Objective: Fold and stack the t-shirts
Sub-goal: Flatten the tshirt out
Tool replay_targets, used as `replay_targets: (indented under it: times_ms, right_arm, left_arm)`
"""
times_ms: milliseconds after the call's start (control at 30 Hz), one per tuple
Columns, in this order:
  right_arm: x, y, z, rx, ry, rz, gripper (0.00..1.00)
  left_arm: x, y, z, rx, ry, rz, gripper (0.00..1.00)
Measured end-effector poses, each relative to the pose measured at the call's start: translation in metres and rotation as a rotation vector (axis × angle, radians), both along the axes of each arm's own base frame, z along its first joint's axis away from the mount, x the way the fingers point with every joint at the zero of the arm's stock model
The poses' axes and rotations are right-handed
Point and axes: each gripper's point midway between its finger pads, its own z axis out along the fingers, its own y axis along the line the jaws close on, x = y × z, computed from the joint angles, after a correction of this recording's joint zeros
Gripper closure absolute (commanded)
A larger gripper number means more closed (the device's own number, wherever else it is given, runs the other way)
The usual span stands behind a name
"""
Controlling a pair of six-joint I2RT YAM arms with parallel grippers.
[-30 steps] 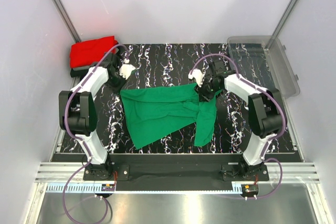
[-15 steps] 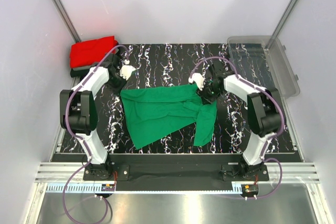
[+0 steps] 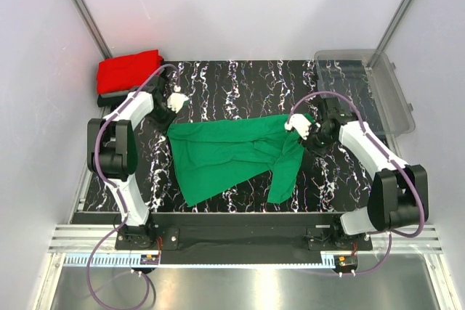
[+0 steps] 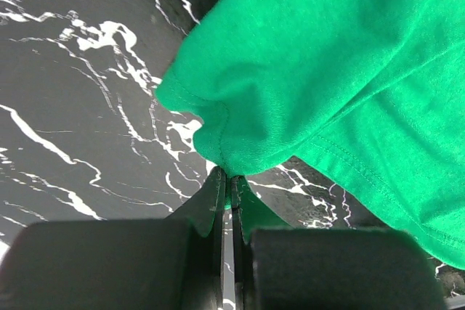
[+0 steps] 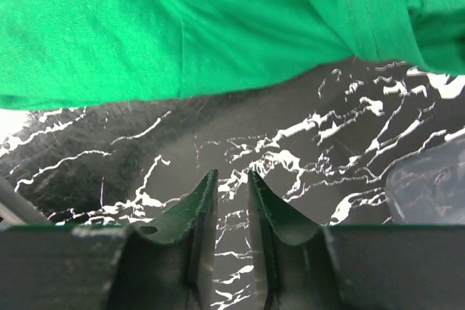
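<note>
The green t-shirt (image 3: pixel 225 154) lies spread and rumpled across the middle of the table, one sleeve trailing toward the near edge. My left gripper (image 3: pixel 174 103) is at its far left corner and is shut on a pinch of the green fabric (image 4: pixel 327 70), its jaws (image 4: pixel 231 177) closed on the hem. My right gripper (image 3: pixel 304 130) is by the shirt's far right corner. In the right wrist view its jaws (image 5: pixel 231 174) stand a little apart over bare table, with nothing between them and the green t-shirt (image 5: pixel 218 27) just ahead. A folded red t-shirt (image 3: pixel 129 70) rests on a dark one (image 3: pixel 107 97) at the far left corner.
A clear plastic bin (image 3: pixel 392 99) sits at the far right of the black marbled table (image 3: pixel 240 81); its corner (image 5: pixel 432 186) shows to the right of my right fingers. White walls enclose the table on three sides.
My right arm has shifted a little to the right near the shirt's far right corner. The shirt's right part shifted right with it. The left gripper stayed about where it was.
</note>
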Motion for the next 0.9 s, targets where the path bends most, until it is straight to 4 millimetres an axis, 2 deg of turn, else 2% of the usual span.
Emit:
replay_targets:
  times_ms: [67, 133, 267, 367, 500, 700, 800, 900]
  right_arm:
    - [0.002, -0.002, 0.003, 0.01, 0.001, -0.011, 0.66]
    - [0.009, 0.005, 0.011, 0.045, -0.002, -0.012, 0.64]
    - [0.05, 0.03, 0.027, 0.117, -0.036, 0.002, 0.63]
    - [0.071, 0.045, 0.025, 0.156, -0.032, 0.009, 0.62]
    - [0.089, 0.067, 0.01, 0.186, 0.016, 0.02, 0.62]
    - [0.092, 0.094, -0.024, 0.191, 0.121, 0.053, 0.64]
    - [0.086, 0.095, -0.037, 0.176, 0.181, 0.051, 0.66]
    - [0.076, 0.09, -0.041, 0.155, 0.225, 0.048, 0.68]
  left_arm:
    - [0.004, 0.0, 0.003, -0.001, -0.012, 0.0, 1.0]
    - [0.006, -0.001, 0.005, -0.002, -0.02, 0.001, 0.99]
    - [0.006, -0.001, 0.006, -0.003, -0.019, 0.003, 0.99]
    - [0.006, -0.001, 0.006, -0.003, -0.019, 0.005, 0.99]
    - [0.006, -0.001, 0.006, -0.005, -0.018, 0.009, 0.99]
    - [0.006, -0.002, 0.005, -0.009, -0.017, 0.022, 0.99]
    - [0.005, -0.002, 0.005, -0.009, -0.016, 0.024, 0.99]
    - [0.006, -0.002, 0.005, -0.009, -0.016, 0.025, 0.99]
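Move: The right hand hangs over bare table beside the green t-shirt. The bunched fold near the shirt's right end lies roughly 7 cm ahead of it, 9 cm to its left and 5 cm below. The shirt's upper right corner is about 11 cm ahead and 2 cm left, the loose flap about 8 cm back and 9 cm left, the clear bin 20 cm ahead and 14 cm right. From the left hand, that fold is some 40 cm right and 4 cm back. Lift the right gripper about 3 cm while swinging it forward and left in over the t-shirt, about 9 cm each way. Then lower it some 7 cm onto the bunched fold, easing back 2 cm near the end, fingers partly open and wrist tilting about 15 degrees so the tips swing left and back towards the base. Keep the left gripper shut on the shirt's left corner, holding it in place. ##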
